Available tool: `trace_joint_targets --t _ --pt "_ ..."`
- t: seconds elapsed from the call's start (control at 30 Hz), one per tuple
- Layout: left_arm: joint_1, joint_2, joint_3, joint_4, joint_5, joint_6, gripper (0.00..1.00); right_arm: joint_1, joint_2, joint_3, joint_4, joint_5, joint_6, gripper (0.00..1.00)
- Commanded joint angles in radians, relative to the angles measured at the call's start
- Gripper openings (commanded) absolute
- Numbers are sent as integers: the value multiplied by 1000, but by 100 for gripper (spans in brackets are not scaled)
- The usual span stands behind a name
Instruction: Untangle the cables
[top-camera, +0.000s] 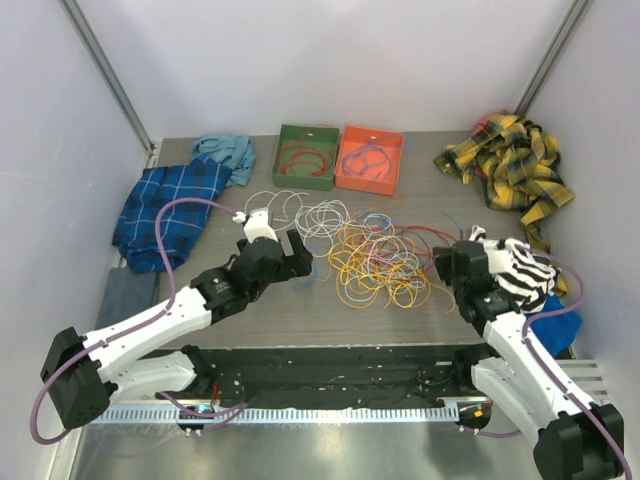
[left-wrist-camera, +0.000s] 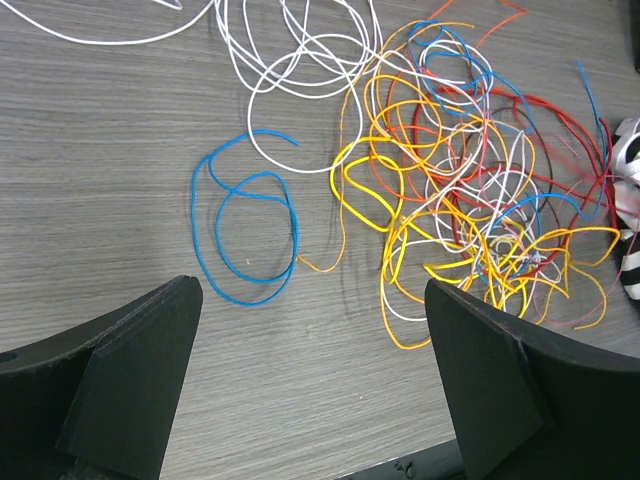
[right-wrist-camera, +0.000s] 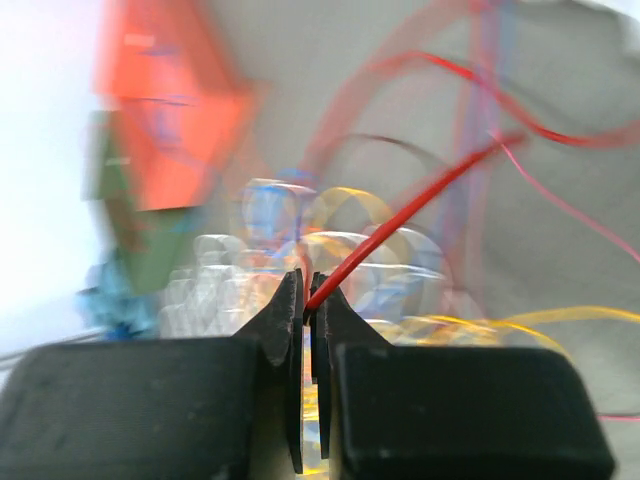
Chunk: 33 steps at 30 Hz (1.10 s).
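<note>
The cables (top-camera: 380, 258) lie in a tangled heap of yellow, orange, red, white and blue loops at mid table. A blue cable (left-wrist-camera: 245, 235) lies coiled apart, left of the heap, and white loops (top-camera: 322, 214) spread behind. My left gripper (top-camera: 296, 258) hovers open at the heap's left edge, its fingers (left-wrist-camera: 135, 370) wide over bare table. At the heap's right edge, my right gripper (right-wrist-camera: 307, 300) is shut on the end of a red cable (right-wrist-camera: 400, 228), which runs up and to the right from the fingertips.
A green tray (top-camera: 306, 156) and an orange tray (top-camera: 370, 160) at the back hold sorted cables. A blue plaid cloth (top-camera: 165, 205) lies at the left, a yellow plaid cloth (top-camera: 512, 172) at the back right, a black-and-white striped cloth (top-camera: 525, 268) by the right arm.
</note>
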Motion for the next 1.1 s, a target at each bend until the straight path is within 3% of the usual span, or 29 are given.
trace_joint_targets --t 0.0,0.13,0.17,0.2,0.37,0.43,0.57,0.73,0.83,0.97,1.07 --pt "-4 -23 14 6 -33 -2 100 8 15 238 31 -30 -146 1" --pt "-4 -37 31 8 -48 7 100 63 135 455 17 -175 -263 1" --pt "-4 -53 34 8 -57 13 100 89 173 574 0 -191 -309 1" --pt "-4 -66 44 6 -68 23 100 126 266 641 -33 -199 -344 1" --pt "-4 -158 54 28 -143 130 100 424 585 1168 -216 -176 -508 1" --pt "-4 -208 45 45 -162 165 100 489 713 1346 -282 -176 -547 1" --pt "-6 -311 -25 141 -180 216 100 614 874 1603 -373 -173 -579 1" --pt "-4 -487 -212 436 -218 296 100 697 1044 1966 -538 -191 -619 1" --pt "-4 -550 -312 563 -263 326 100 730 1086 2049 -581 -199 -624 1" --pt "-4 -618 -323 526 -323 355 100 746 1054 2054 -600 -200 -631 1" --pt "-4 -637 -332 586 -324 421 100 749 1032 2012 -604 -219 -630 1"
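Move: The shut right gripper holds a red cable. The loose blue cable, over which that cable is to be carried, lies about 36 cm to this gripper's left, level with it or 1 cm back. The tangle's middle is roughly 15 cm to its left, straight level; the white cables are some 33 cm left and 12 cm ahead. All lie about 11 cm below. From the left gripper, the blue cable is about 3 cm ahead, 1 cm left and 16 cm down. Keep the right gripper shut on the red cable and sweep it fast to the left and up, some 38 cm across and 34 cm high, over the tangle, bowing forward before coming back, while turning it about 65 degrees counter-clockwise and tipping its fingers up. Meanwhile raise the empty, open left gripper and draw it left, about 10 cm each way, tilting its fingers up. ##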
